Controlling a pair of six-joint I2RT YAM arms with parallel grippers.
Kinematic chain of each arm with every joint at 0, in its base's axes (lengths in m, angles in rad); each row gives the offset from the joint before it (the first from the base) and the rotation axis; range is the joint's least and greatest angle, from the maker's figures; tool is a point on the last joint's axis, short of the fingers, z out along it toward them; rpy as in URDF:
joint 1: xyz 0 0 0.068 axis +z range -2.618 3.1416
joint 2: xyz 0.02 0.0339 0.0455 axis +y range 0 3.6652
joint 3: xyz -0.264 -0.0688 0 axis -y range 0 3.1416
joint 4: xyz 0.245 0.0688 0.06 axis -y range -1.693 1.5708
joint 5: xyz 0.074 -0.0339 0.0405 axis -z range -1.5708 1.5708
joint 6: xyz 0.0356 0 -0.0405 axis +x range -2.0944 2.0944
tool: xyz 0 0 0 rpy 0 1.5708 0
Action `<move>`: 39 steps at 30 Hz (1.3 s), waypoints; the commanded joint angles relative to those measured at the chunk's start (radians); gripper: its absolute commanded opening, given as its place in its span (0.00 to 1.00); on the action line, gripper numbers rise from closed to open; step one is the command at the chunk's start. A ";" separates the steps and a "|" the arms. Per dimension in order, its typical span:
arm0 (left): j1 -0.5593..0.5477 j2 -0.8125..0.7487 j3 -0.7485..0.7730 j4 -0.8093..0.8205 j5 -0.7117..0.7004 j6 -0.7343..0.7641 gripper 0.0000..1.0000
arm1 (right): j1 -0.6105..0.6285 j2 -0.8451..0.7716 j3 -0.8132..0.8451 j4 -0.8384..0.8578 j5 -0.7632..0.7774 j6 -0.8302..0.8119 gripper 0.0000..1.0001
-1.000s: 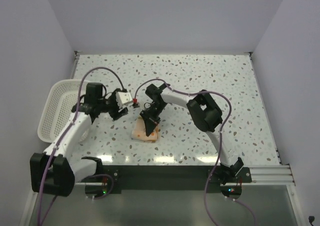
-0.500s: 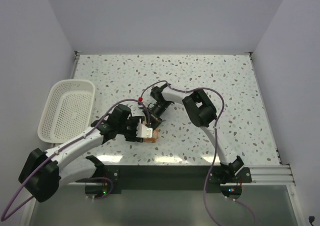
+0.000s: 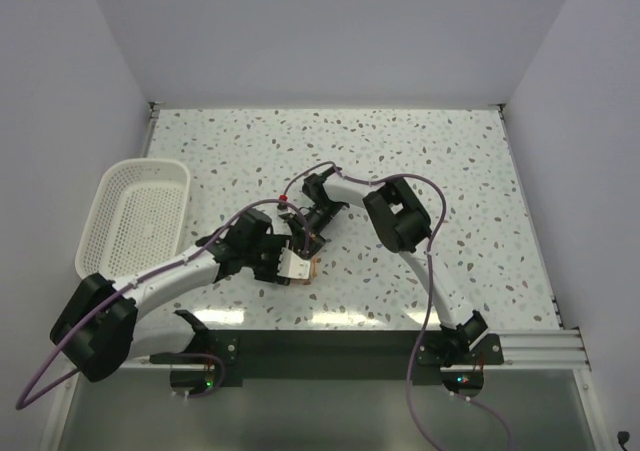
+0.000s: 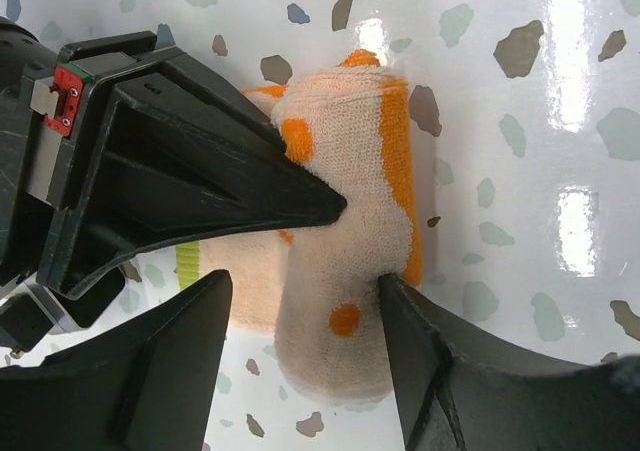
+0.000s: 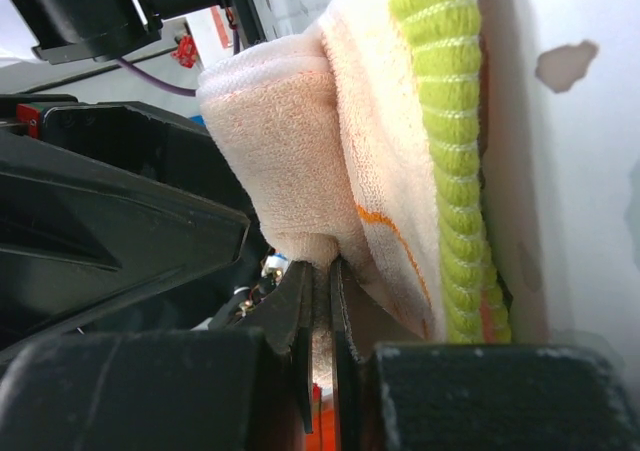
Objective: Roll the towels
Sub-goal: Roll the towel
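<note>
The towel (image 4: 345, 261) is a peach roll with orange spots, lying on the speckled table just ahead of the arm bases; from above only its orange edge (image 3: 312, 269) shows. My left gripper (image 4: 305, 283) stands open astride the roll's near end, its right finger touching the cloth and its left finger apart from it. My right gripper (image 5: 320, 271) is shut on a fold of the towel (image 5: 290, 141), whose green stripe (image 5: 450, 121) shows beside it. From the far side, the right gripper's tip (image 4: 335, 209) presses into the roll.
A white mesh basket (image 3: 112, 193) sits at the left edge of the table. Both arms meet over the towel near the table's front middle (image 3: 300, 251). The speckled tabletop (image 3: 450, 181) stretches to the right and back, with walls on three sides.
My left arm has swung from beside the basket down to the towel's near side and brought its jaws round the roll. The right gripper stayed shut on the cloth, shifting slightly.
</note>
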State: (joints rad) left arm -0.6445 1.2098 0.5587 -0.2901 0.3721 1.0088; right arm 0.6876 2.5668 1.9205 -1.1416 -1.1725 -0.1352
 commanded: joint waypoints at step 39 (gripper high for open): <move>0.107 0.440 0.333 -0.466 0.273 -0.042 0.09 | -0.207 -0.459 -0.224 0.353 0.484 0.019 0.61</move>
State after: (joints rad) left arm -0.5964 1.5208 0.8093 -0.5194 0.5343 1.0019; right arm 0.5217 2.2539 1.7458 -0.9096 -0.8082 -0.1181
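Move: The towel roll lies crosswise just under the open left fingers, its middle about 3 cm to their right, 1 cm back and 2 cm below. The right fingertips still pinch it there, and the loose green edge lies about 5 cm ahead of the left hand, 2 cm to its right and 4 cm below. From the right hand, the roll's middle is practically between the fingers, 0 cm ahead and 1 cm to the left. Bring the left gripper back and down about 2 cm each over the roll and close it there, pinching the roll beside the still right hand. Only then open the right fingers, let go and draw that hand away forward about 9 cm, and to the right about 6, rising slightly and turning its fingers down some 30 degrees, while the left keeps its pinch and tilts. ##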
